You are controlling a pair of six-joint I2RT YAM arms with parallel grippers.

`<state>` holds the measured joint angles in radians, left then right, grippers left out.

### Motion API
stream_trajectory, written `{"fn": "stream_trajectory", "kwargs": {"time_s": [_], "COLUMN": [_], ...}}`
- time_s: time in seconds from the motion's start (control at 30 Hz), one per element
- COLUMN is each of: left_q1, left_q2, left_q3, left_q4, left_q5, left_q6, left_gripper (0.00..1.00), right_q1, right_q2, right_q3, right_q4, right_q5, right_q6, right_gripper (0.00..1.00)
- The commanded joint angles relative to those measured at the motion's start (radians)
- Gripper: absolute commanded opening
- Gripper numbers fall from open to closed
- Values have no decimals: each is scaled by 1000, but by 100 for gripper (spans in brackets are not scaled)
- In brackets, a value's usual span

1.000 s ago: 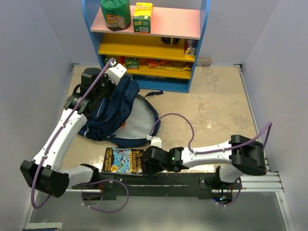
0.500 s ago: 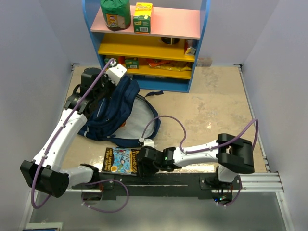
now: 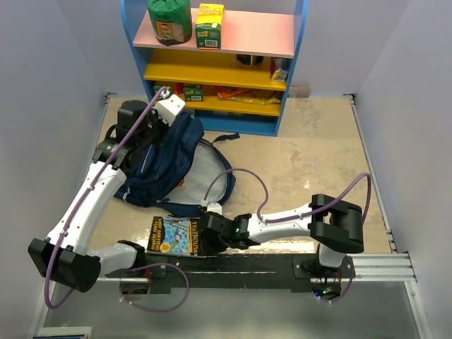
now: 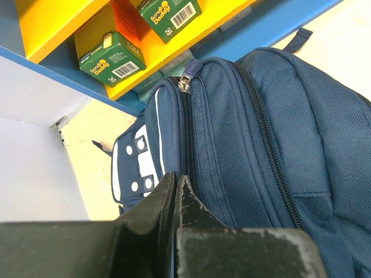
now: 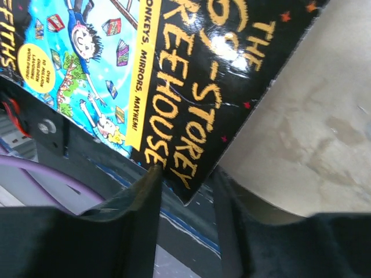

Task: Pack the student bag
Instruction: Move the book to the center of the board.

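Observation:
The student bag (image 3: 166, 159), navy with grey lining showing at its mouth, lies at the left back of the table, its top raised. My left gripper (image 3: 171, 111) is shut at that top edge; in the left wrist view the left gripper (image 4: 175, 176) has its fingers pressed together with a sliver of blue between them, against the bag's (image 4: 249, 127) zipped seam. A colourful book (image 3: 175, 235) lies flat at the near edge. My right gripper (image 3: 201, 239) stands open at its right end. In the right wrist view the right gripper (image 5: 186, 172) straddles the book's (image 5: 174, 69) black corner.
A blue shelf unit (image 3: 289, 63) with pink and yellow boards stands at the back, holding green boxes (image 4: 110, 52) and packets. A black mounting rail (image 3: 240, 267) runs along the near edge under the book's corner. White walls close in both sides.
The right arm has swung left along the near edge until its fingers reached the book's corner, and its jaws have narrowed. The book has slid slightly left. The left arm has not moved.

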<state>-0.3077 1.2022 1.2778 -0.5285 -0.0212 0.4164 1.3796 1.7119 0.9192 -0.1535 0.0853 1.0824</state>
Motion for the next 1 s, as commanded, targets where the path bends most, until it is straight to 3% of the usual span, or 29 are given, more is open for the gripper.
{"fn": "stream_trajectory", "kwargs": {"time_s": [0.0,0.1,0.13,0.17,0.37,0.5,0.77,0.97], "left_q1": [24,24,24,22,22,22,22,24], "left_q2": [-47,-58,-59,-61,-67,-62,-55,-61], "left_q3": [3,-17,-21,-31,-49,-54,-58,-52], "left_q4": [53,58,59,58,55,59,62,7], "left_q5": [-34,-28,-25,-22,-14,-19,-10,47], "left_q6": [41,48,51,51,50,56,59,65], "left_gripper": [0,0,0,0,0,0,0,0], "right_q1": [-4,-4,-4,-5,-13,-34,-142,-255], "right_q2": [31,18,14,9,-47,-156,-611,-837], "right_q3": [38,30,23,21,-42,-101,-214,-119], "right_q4": [-41,-63,-67,-79,-87,-178,-504,-735], "right_q5": [45,97,123,137,200,275,429,651], "right_q6": [5,14,19,22,54,106,292,279], "right_gripper": [32,13,2,0,0,0,0,0]}}
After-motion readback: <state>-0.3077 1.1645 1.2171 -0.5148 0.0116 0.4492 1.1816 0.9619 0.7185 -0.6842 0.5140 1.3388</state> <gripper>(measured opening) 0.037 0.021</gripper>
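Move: At the right hand's parted fingers sits the near right corner of the treehouse book; the book's middle is about 10 cm to the left and 6 cm ahead, practically level with the fingertips. The backpack's middle lies some 27 cm ahead of this hand and 13 cm to its left, roughly 6 cm higher. From the left hand, up by the backpack, the book's middle is about 25 cm back, 6 cm right and 27 cm below. Closing on the book's near right corner, the right fingers pinch it while the hand edges forward a couple of centimetres; then, still gripping, the hand speeds up to the right, away from the backpack, travelling about 18 cm that way while rising some 10 cm and working farther forward over the board. The wrist swings clockwise by nearly 40 degrees. ##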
